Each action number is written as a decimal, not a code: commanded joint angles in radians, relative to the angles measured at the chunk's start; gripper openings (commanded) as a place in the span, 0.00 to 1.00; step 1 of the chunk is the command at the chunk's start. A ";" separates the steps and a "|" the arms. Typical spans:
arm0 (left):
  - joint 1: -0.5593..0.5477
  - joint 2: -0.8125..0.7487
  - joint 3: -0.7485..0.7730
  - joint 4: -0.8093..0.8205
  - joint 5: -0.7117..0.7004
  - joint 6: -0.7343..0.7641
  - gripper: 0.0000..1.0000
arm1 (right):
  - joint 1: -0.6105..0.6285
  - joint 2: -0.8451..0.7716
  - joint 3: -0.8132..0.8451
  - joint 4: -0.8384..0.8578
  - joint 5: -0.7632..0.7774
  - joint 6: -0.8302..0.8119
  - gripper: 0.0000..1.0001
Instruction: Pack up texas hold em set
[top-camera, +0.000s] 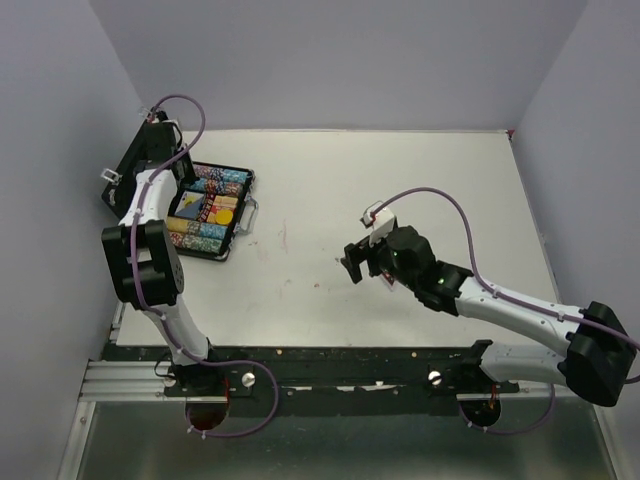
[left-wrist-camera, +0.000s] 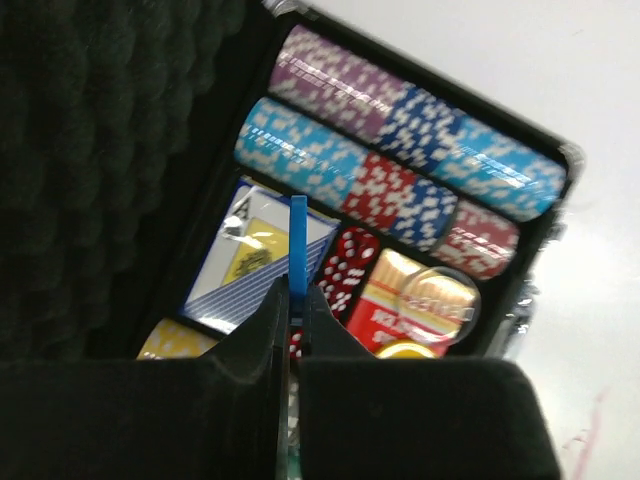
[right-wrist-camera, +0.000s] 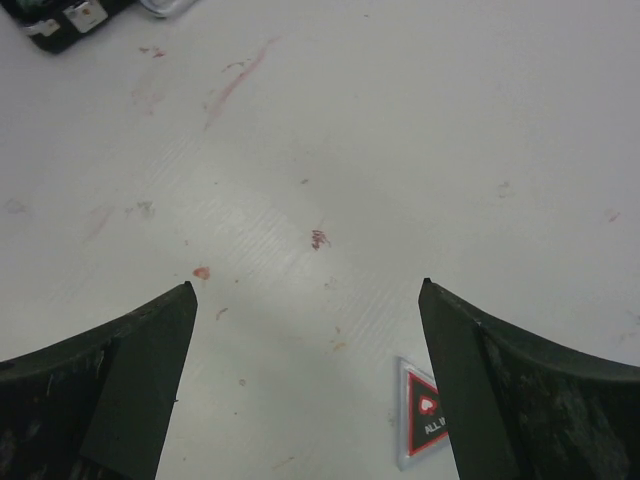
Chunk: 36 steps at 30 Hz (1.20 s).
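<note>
The black case (top-camera: 244, 206) lies open at the far left, its foam lid (left-wrist-camera: 90, 150) standing up behind it. Rows of multicoloured chips (left-wrist-camera: 400, 150), a blue card deck (left-wrist-camera: 250, 265), red dice (left-wrist-camera: 350, 265), a red deck (left-wrist-camera: 425, 310) and a yellow disc (left-wrist-camera: 405, 350) lie inside. My left gripper (left-wrist-camera: 297, 300) hangs over the case, shut on a blue disc (left-wrist-camera: 298, 240) held edge-on. My right gripper (right-wrist-camera: 307, 284) is open well above the bare table at mid-right. A dark triangular token (right-wrist-camera: 420, 415) lies flat by its right finger (right-wrist-camera: 500, 400), partly hidden by it.
Grey walls close in the white table (top-camera: 400, 180) on the left, back and right. A silver handle (top-camera: 251, 213) sticks out from the case's right side. Faint red marks (right-wrist-camera: 318, 238) dot the tabletop. A corner of the case (right-wrist-camera: 60, 20) shows far ahead of the right gripper.
</note>
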 joint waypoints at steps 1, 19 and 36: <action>-0.021 0.067 0.041 -0.132 -0.217 0.142 0.09 | 0.057 -0.021 -0.019 0.022 0.019 0.000 1.00; -0.065 0.167 0.091 -0.183 -0.360 0.271 0.23 | 0.057 -0.038 -0.025 0.024 0.014 0.000 1.00; -0.107 0.138 0.097 -0.176 -0.363 0.262 0.62 | 0.057 -0.038 -0.031 0.030 0.022 0.004 1.00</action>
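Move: The left hand pinches the blue token on edge; the playing cards in the case lie about 9 cm below it, 2 cm back and 2 cm left. From this hand, the red dice are 3 cm back and 3 cm right, the Hold'em box 4 cm back and 7 cm right, and the far blue-and-red chip row 4 cm ahead and 5 cm right. From the right hand the cards are some 19 cm ahead and 44 cm left, 10 cm lower. Left hand sinks about 7 cm, easing back-left and tipping 20 degrees steeper, then opens, releasing the blue token. ##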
